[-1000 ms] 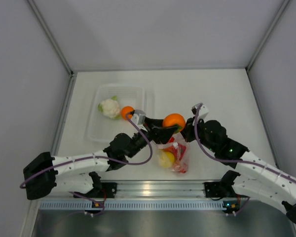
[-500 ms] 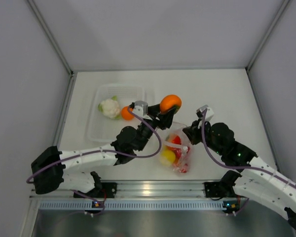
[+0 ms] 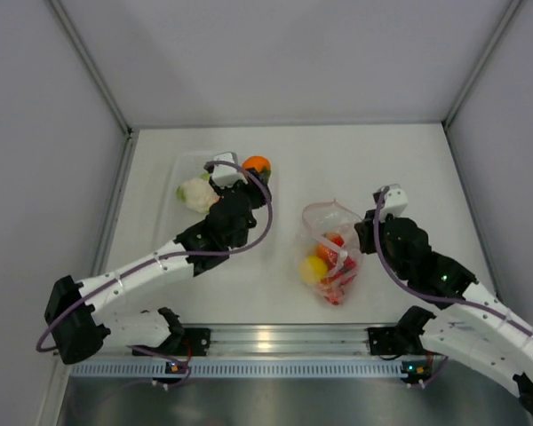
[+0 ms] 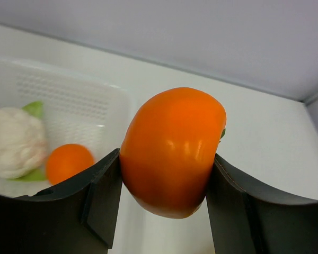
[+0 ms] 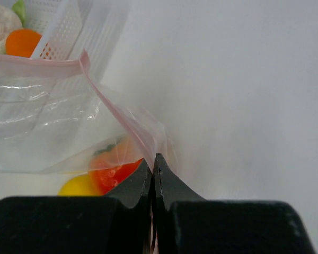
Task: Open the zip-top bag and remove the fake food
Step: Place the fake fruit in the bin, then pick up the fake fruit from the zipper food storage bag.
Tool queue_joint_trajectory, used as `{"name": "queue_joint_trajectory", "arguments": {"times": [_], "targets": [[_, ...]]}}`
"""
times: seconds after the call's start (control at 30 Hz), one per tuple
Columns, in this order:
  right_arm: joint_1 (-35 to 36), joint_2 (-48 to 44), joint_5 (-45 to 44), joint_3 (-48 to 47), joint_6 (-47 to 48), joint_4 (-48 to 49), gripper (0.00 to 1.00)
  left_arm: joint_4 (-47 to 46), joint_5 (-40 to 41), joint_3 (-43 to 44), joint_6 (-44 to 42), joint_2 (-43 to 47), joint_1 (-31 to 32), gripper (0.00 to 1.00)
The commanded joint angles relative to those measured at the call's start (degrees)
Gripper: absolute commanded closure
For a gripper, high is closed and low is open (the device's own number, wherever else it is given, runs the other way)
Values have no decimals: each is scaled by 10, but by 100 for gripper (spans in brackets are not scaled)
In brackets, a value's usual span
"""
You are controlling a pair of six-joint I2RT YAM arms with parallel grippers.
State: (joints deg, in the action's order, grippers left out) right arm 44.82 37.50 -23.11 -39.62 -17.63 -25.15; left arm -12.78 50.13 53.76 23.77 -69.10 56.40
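Observation:
My left gripper [image 3: 254, 170] is shut on an orange persimmon [image 4: 172, 151] and holds it above the right back part of the clear tray [image 3: 171, 232]. In the tray lie a white cauliflower [image 4: 13, 143] and a small orange [image 4: 69, 163]. The zip-top bag [image 3: 330, 257] lies on the table to the right, its mouth with the pink zip strip [image 5: 42, 66] gaping. A yellow lemon [image 3: 314, 268] and red fake food [image 5: 114, 169] are inside it. My right gripper [image 5: 154, 157] is shut on the bag's edge at the mouth's right side.
Grey walls stand around the white table on the left, back and right. The metal rail [image 3: 266, 339] with both arm bases runs along the near edge. The left forearm [image 3: 151, 266] crosses the tray's near corner.
My left arm has carried the persimmon from above the bag back and left to the tray. The right gripper and the bag have shifted a little to the right.

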Motion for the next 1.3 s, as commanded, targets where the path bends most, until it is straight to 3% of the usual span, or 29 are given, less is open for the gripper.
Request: {"name": "queue_joint_trajectory", "arguments": {"times": [0.0,0.3,0.5,0.57,0.6,0.67,0.7,0.73,0.9,1.13,1.23,1.27], "targets": [[-3,-8,-70,-56,6,-36,100,207,-69,-14,130,36,-117,100],[-5,22,-89,-98,26,-71,100,339,-113,-115,191,73,-262,100],[-6,49,-76,-104,24,-72,100,347,-155,-134,182,56,-285,98],[-5,56,-72,-107,24,-71,100,352,-158,-134,179,51,-286,80],[-5,56,-70,-108,23,-69,100,352,-162,-132,178,49,-288,60],[-5,53,-57,-107,23,-56,100,353,-170,-132,176,53,-287,32],[-6,52,-50,-106,22,-52,100,352,-181,-131,178,57,-288,7],[-6,51,-39,-107,22,-48,100,352,-187,-130,177,66,-288,2],[-5,56,-5,-107,4,-18,100,353,-224,-116,167,109,-287,2],[-6,89,70,-108,-45,57,100,346,-388,-32,190,147,-273,2],[-6,115,91,-104,-84,97,100,346,-371,32,189,142,-207,2],[-5,122,96,-101,-90,107,100,346,-344,48,184,140,-158,2]]}}
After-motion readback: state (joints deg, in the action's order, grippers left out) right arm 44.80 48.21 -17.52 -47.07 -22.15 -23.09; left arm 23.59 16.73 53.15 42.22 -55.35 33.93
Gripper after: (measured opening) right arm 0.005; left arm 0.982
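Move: The left hand holds the orange fruit high over the bin's right side; the clear spot in the bin's near part is about 17 cm left, 2 cm back and 20 cm below. The orange already in the bin lies some 9 cm ahead and 8 cm left of the hand, the cauliflower 12 cm ahead and 17 cm left, both about 20 cm below. From the bag-holding right hand, that spot is roughly 45 cm left, 9 cm ahead and 11 cm lower. Left hand swings about 17 cm left and 19 cm down into the bin, releases the fruit, rises rightward. ##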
